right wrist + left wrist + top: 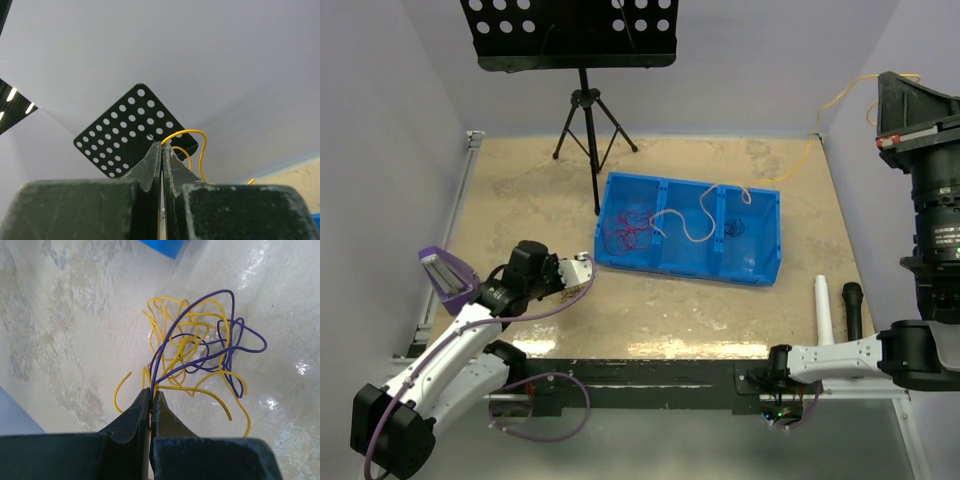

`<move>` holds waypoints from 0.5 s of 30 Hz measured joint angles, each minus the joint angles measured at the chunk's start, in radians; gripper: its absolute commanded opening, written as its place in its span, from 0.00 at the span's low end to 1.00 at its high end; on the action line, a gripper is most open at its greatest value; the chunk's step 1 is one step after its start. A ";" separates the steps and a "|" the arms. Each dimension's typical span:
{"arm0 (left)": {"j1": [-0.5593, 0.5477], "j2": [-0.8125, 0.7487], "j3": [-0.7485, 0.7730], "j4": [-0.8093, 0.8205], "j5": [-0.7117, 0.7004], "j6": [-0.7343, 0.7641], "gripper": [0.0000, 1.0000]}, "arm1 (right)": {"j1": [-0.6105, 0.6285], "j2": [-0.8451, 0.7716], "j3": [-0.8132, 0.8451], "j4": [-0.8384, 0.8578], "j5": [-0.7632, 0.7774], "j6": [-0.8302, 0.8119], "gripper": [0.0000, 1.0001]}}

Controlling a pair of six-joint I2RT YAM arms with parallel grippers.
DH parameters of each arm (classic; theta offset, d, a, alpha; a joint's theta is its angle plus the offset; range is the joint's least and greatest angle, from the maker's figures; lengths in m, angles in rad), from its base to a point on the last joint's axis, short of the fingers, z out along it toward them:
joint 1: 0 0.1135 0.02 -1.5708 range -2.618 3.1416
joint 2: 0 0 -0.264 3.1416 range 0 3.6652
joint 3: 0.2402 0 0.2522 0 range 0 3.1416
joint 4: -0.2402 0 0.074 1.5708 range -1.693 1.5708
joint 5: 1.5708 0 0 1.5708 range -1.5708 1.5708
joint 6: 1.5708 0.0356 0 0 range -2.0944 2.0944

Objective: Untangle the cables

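The cables lie as a loose tangle of thin yellow and purple wires on the sandy table, just ahead of my left gripper. That gripper is shut, with a purple strand and a yellow one pinched between its tips. In the top view the left gripper sits left of the blue bin. More thin red wires lie in the bin's left compartment, and a white cable crosses its dividers. My right gripper is shut and points up toward the back wall, holding a yellow cable.
A black perforated music stand on a tripod stands at the back. A yellow cable hangs at the back right. A white tube and a black cylinder lie near the right arm. My right arm overhangs the right edge.
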 measured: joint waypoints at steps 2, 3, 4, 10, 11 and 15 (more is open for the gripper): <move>0.000 -0.006 0.026 -0.014 0.031 -0.017 0.00 | 0.000 0.016 -0.006 0.002 -0.015 0.010 0.00; 0.000 -0.007 0.037 -0.020 0.043 -0.023 0.00 | 0.000 0.024 -0.016 0.004 -0.018 0.016 0.00; 0.000 -0.010 0.055 -0.029 0.059 -0.030 0.00 | 0.000 0.031 -0.027 0.006 -0.020 0.021 0.00; 0.000 -0.033 0.113 -0.060 0.119 -0.045 0.00 | 0.000 0.126 -0.080 0.030 -0.044 0.034 0.00; 0.000 -0.037 0.120 -0.066 0.126 -0.045 0.00 | 0.000 0.146 -0.084 0.033 -0.046 0.033 0.00; 0.000 -0.046 0.130 -0.082 0.151 -0.045 0.00 | -0.003 0.235 -0.087 0.035 -0.061 0.027 0.00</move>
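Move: High above the workspace, the right hand holds the yellow cable; the blue box's middle compartment lies about 24 cm ahead, 12 cm left and some 64 cm below. At the same depth, the red cable's compartment is about 27 cm left, the dark cable roughly 1 cm left. From the left hand, holding the yellow-blue tangle, the middle compartment is around 19 cm ahead, 31 cm right and 6 cm lower; the box's near-left corner is 9 cm ahead, 9 cm right. Swinging left at gathering speed, the right hand carries the pinched yellow cable about 15 cm towards the middle compartment's side, sinking and easing forward some 4 cm each, while rolling its left side down about 15 degrees. The left hand keeps its grip on the yellow-blue tangle and lifts it about 5 cm, drifting right and slowing at the end. ##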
